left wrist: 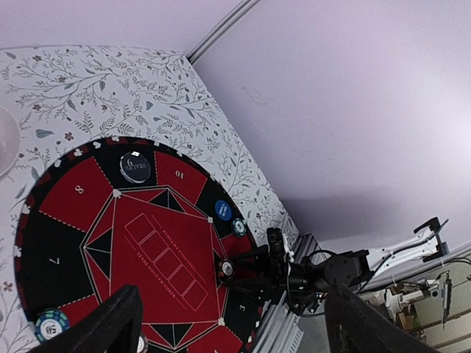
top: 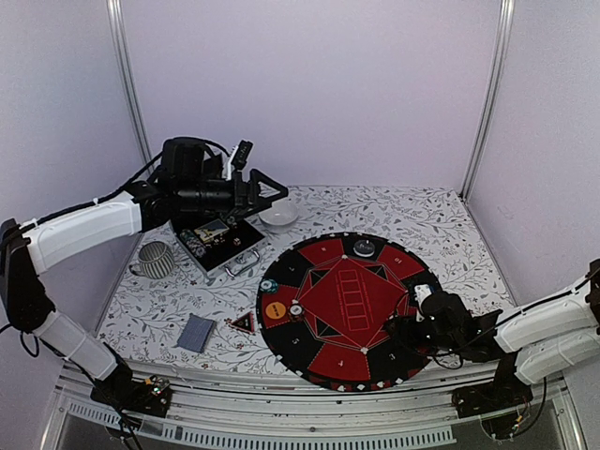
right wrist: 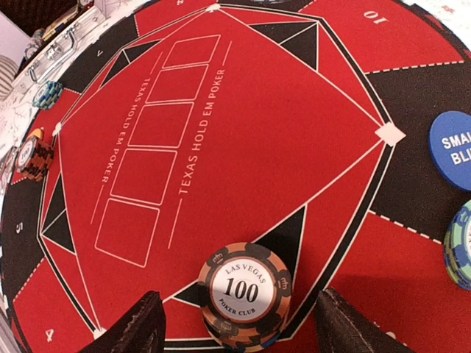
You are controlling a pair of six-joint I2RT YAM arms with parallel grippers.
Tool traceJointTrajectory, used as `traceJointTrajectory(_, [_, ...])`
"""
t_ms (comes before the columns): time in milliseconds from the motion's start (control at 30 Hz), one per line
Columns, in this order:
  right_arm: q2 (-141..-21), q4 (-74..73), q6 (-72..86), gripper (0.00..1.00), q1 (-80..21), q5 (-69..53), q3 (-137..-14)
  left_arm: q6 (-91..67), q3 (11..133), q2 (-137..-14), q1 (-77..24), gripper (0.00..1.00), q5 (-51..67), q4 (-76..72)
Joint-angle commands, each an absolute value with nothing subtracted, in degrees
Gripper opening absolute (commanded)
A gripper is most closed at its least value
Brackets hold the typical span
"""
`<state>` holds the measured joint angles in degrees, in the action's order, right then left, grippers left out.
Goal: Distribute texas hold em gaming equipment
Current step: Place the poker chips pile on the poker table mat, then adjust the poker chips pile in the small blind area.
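Note:
A stack of orange-and-black "100" poker chips (right wrist: 245, 294) stands on the red-and-black felt mat (right wrist: 243, 147), on a black triangle near its right side. My right gripper (right wrist: 239, 331) straddles the stack, open, with a gap on both sides. A blue button disc (right wrist: 452, 151) and a green-striped chip stack (right wrist: 461, 250) lie just to the right. An orange button disc (top: 275, 309) and more chips (right wrist: 33, 154) sit on the mat's left side. Grey-blue cards (top: 197, 333) lie left of the mat. My left gripper (top: 279, 190) hangs high over the case, open and empty.
An open silver case (top: 220, 244) lies at the back left, with a ribbed grey cup (top: 157, 260) beside it and a white bowl (top: 278, 216) behind. A dark dealer disc (left wrist: 135, 167) lies at the mat's far edge. A small triangular piece (top: 244, 323) lies by the cards.

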<state>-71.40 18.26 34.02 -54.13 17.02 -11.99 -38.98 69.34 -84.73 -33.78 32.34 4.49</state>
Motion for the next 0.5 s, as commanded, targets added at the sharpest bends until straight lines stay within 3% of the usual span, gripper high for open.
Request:
traceJointTrajectory(0, [-66.9,10.3,34.4,0.77,-54.6,18.5,-14.5,-37.9,68.1,-82.9,-32.6,0.88,32.8,5.3])
traceJointTrajectory(67, [-65.3,4.8,34.6,1.0,-54.6,20.2,-17.6,-37.8,68.0,-82.8,-32.4,0.88,32.8,5.4])
traceJointTrajectory(233, [-62.3,-8.7,31.1,0.99,-54.3,19.5,-28.0,-37.6,67.7,-82.3,-32.0,0.88,32.9,5.5])
traceJointTrajectory(467, [-64.9,-30.5,16.2,0.99,-46.0,2.9,-49.3,-37.0,67.9,-81.9,-31.7,0.88,33.0,6.0])
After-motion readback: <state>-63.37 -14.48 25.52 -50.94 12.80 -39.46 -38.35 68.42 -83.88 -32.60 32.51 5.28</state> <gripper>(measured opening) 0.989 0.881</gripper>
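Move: The orange 100 chips pile stands on the mat between my already parted right fingers, about 1 cm ahead of and 1 cm below the hand point. Roughly 10 cm ahead, 7 cm right and 3 cm down lies the blue small blind disc; the green chips pile is some 6 cm ahead, 9 cm right and 2 cm down. From my left hand the orange pile lies about 11 cm back, 31 cm right and 31 cm down. I spread my right fingers the rest of the way open around the standing pile and lift the hand off the mat, gathering speed as I rise about 13 cm. While climbing I ease some 3 cm forward and 3 cm left, over the middle of the mat, with the wrist barely turning. ##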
